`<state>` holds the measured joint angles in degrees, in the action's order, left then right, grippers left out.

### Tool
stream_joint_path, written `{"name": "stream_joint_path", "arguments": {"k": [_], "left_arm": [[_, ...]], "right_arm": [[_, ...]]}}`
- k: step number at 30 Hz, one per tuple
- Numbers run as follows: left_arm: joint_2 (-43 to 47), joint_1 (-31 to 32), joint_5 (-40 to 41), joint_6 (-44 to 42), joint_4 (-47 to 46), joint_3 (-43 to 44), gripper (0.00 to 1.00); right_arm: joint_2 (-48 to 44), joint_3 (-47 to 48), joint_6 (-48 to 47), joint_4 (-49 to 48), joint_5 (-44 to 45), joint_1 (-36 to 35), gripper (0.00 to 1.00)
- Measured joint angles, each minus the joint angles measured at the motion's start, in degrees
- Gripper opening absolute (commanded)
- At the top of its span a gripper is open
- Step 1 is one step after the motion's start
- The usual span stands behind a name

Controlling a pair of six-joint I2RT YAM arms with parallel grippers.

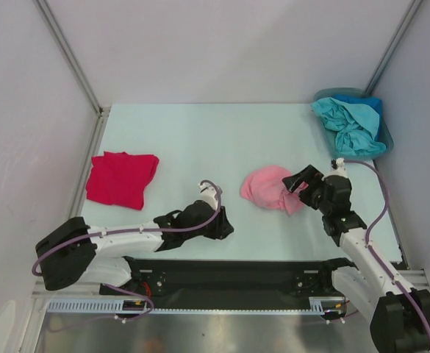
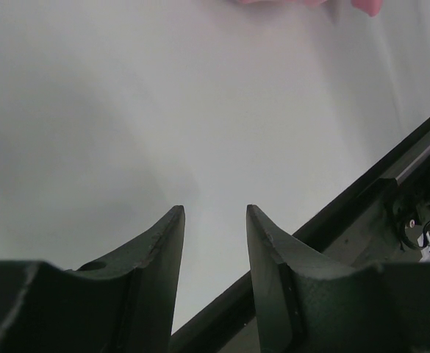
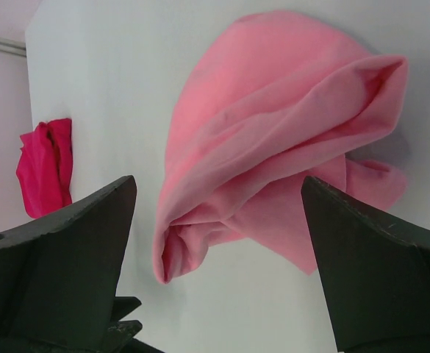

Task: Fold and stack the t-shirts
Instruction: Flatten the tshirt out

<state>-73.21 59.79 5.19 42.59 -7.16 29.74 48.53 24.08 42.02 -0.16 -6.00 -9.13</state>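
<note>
A crumpled light pink t-shirt [image 1: 268,187] lies right of the table's middle. My right gripper [image 1: 300,183] hovers at its right edge, jaws wide open. In the right wrist view the pink t-shirt [image 3: 273,147] bunches just ahead of and between the spread fingers, with nothing gripped by the right gripper [image 3: 218,184]. A bright red t-shirt [image 1: 121,179] lies folded at the left, and the right wrist view shows this red t-shirt [image 3: 45,165] too. My left gripper [image 1: 226,226] rests low near the front edge. In its wrist view the left gripper [image 2: 215,213] is open over bare table, with nothing between its fingers.
A blue bin [image 1: 386,136] at the back right corner holds rumpled teal and blue t-shirts [image 1: 350,125]. A black rail [image 1: 229,273] runs along the table's front edge, close to the left gripper. Grey walls enclose the table on three sides.
</note>
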Motion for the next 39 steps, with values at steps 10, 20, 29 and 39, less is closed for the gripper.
{"name": "stream_joint_path", "arguments": {"k": [10,20,29,39], "left_arm": [[-0.7,0.4,-0.9,0.1,-1.3,0.0,0.45],[-1.6,0.6,0.9,-0.7,1.2,2.2,0.51],[-10.8,-0.7,2.9,-4.2,2.9,20.0,0.7],[-20.8,-6.1,-4.3,-4.0,-1.4,23.5,0.7]], "right_arm": [[4.6,-0.4,-0.1,-2.5,-1.0,-1.9,1.0],[14.0,0.0,0.2,-9.6,-2.5,-1.9,1.0],[12.5,3.1,-0.3,-9.4,-2.7,-1.9,1.0],[5.8,3.1,-1.8,-5.6,-2.7,-1.9,1.0]]}}
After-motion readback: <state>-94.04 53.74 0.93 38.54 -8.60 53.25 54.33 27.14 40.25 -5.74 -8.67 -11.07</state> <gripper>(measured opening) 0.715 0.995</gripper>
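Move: The pink t-shirt lies crumpled with its middle about 13 cm ahead of the left hand, 13 cm to its right and roughly 5 cm below; the folded red t-shirt is some 36 cm to that hand's left and 16 cm ahead. From the right hand, the pink t-shirt's middle is about 7 cm left, only 1 cm ahead and 11 cm below, while the basket with the teal t-shirt stands some 20 cm ahead and 18 cm to the right. Forward and to the right in a low arc, after a near standstill, the left hand goes about 9 cm out and 7 cm across towards the pink t-shirt's left end, rising some 7 cm and then sinking half of that, its fingers opening wider. The wide-open right hand dips about 4 cm over the shirt's right part, easing left and slightly forward, then climbs some 5 cm. ##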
